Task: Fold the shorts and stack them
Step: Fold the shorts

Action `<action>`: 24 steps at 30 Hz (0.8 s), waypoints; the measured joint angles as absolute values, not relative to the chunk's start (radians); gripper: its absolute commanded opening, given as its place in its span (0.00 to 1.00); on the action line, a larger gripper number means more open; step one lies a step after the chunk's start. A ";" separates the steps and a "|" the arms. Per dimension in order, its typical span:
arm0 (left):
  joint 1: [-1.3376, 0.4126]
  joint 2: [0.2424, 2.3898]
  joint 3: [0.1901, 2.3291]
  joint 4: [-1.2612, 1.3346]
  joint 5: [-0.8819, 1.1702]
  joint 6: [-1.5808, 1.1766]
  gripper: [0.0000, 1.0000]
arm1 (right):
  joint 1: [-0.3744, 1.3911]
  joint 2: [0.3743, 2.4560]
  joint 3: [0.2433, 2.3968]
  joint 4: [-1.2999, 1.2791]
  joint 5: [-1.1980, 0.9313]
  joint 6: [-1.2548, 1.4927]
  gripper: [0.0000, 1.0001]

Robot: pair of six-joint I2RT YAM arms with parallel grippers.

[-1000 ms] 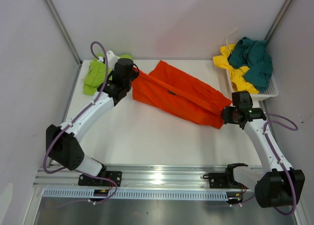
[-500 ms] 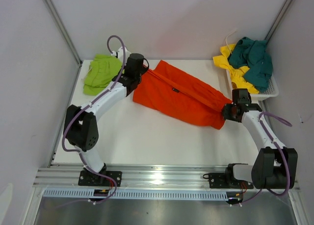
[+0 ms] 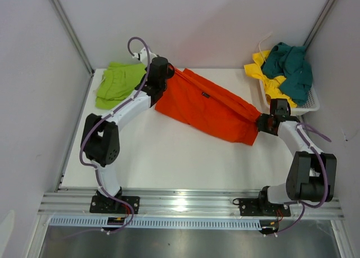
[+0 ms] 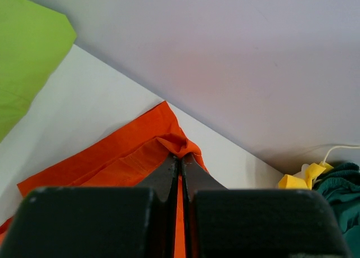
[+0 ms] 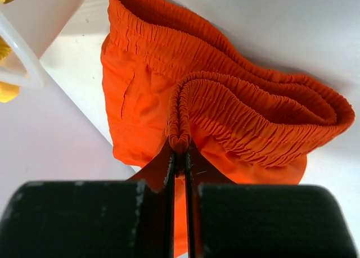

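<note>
The orange shorts (image 3: pixel 208 106) lie stretched slantwise across the back of the table, held at both ends. My left gripper (image 3: pixel 170 73) is shut on their hem corner (image 4: pixel 177 145) at the back left. My right gripper (image 3: pixel 260 123) is shut on the gathered elastic waistband (image 5: pixel 181 131) at the right end. A folded lime green pair (image 3: pixel 115 84) lies flat at the back left, its edge visible in the left wrist view (image 4: pixel 25 61). Yellow (image 3: pixel 264 72) and dark teal (image 3: pixel 292 69) pairs are heaped in the basket.
A white mesh basket (image 3: pixel 311 107) stands at the back right against the wall, its corner showing in the right wrist view (image 5: pixel 22 50). White walls close in the table at the back and both sides. An aluminium rail (image 3: pixel 185 202) carries both arm bases at the near edge.
Both arms carried the orange shorts towards the back: the left gripper went right and back past the green pair, the right gripper moved a little back. The cloth stayed gripped at both ends.
</note>
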State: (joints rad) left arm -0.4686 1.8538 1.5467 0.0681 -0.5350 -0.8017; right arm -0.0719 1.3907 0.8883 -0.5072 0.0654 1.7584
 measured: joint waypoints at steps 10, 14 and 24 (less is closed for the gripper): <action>-0.469 2.000 1.624 0.155 -0.527 -0.786 0.00 | -0.099 1.537 0.930 -0.442 0.056 1.748 0.00; -0.468 2.028 1.616 0.209 -0.524 -0.788 0.00 | -0.113 1.560 0.930 -0.411 0.055 1.735 0.00; -0.468 2.029 1.613 0.302 -0.517 -0.785 0.00 | -0.125 1.564 0.949 -0.373 0.052 1.724 0.00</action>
State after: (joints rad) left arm -0.4683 2.0289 1.6127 0.3023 -0.5167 -0.7853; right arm -0.1246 1.5642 0.9489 -0.3729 0.0517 1.7245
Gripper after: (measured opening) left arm 0.003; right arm 0.034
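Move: The left hand already holds the orange shorts by the leg end; their far leg corner lies about 10 cm ahead, 5 cm right and 25 cm below. The green shorts lie some 24 cm left of that hand and 5 cm ahead. The right hand still pinches the waistband; its far corner is roughly 9 cm straight ahead, 9 cm down. From the right hand, the white basket stands about 18 cm ahead and 13 cm right, a little lower. Forward and some 2 cm to the right, both hands travel together about 4 cm, carrying the held edge of the orange shorts towards their far edge. Each sinks about 3 cm on the way, then lifts again by 1 to 2 cm; the left fingers tip up slightly, and both grippers stay shut on the cloth. ##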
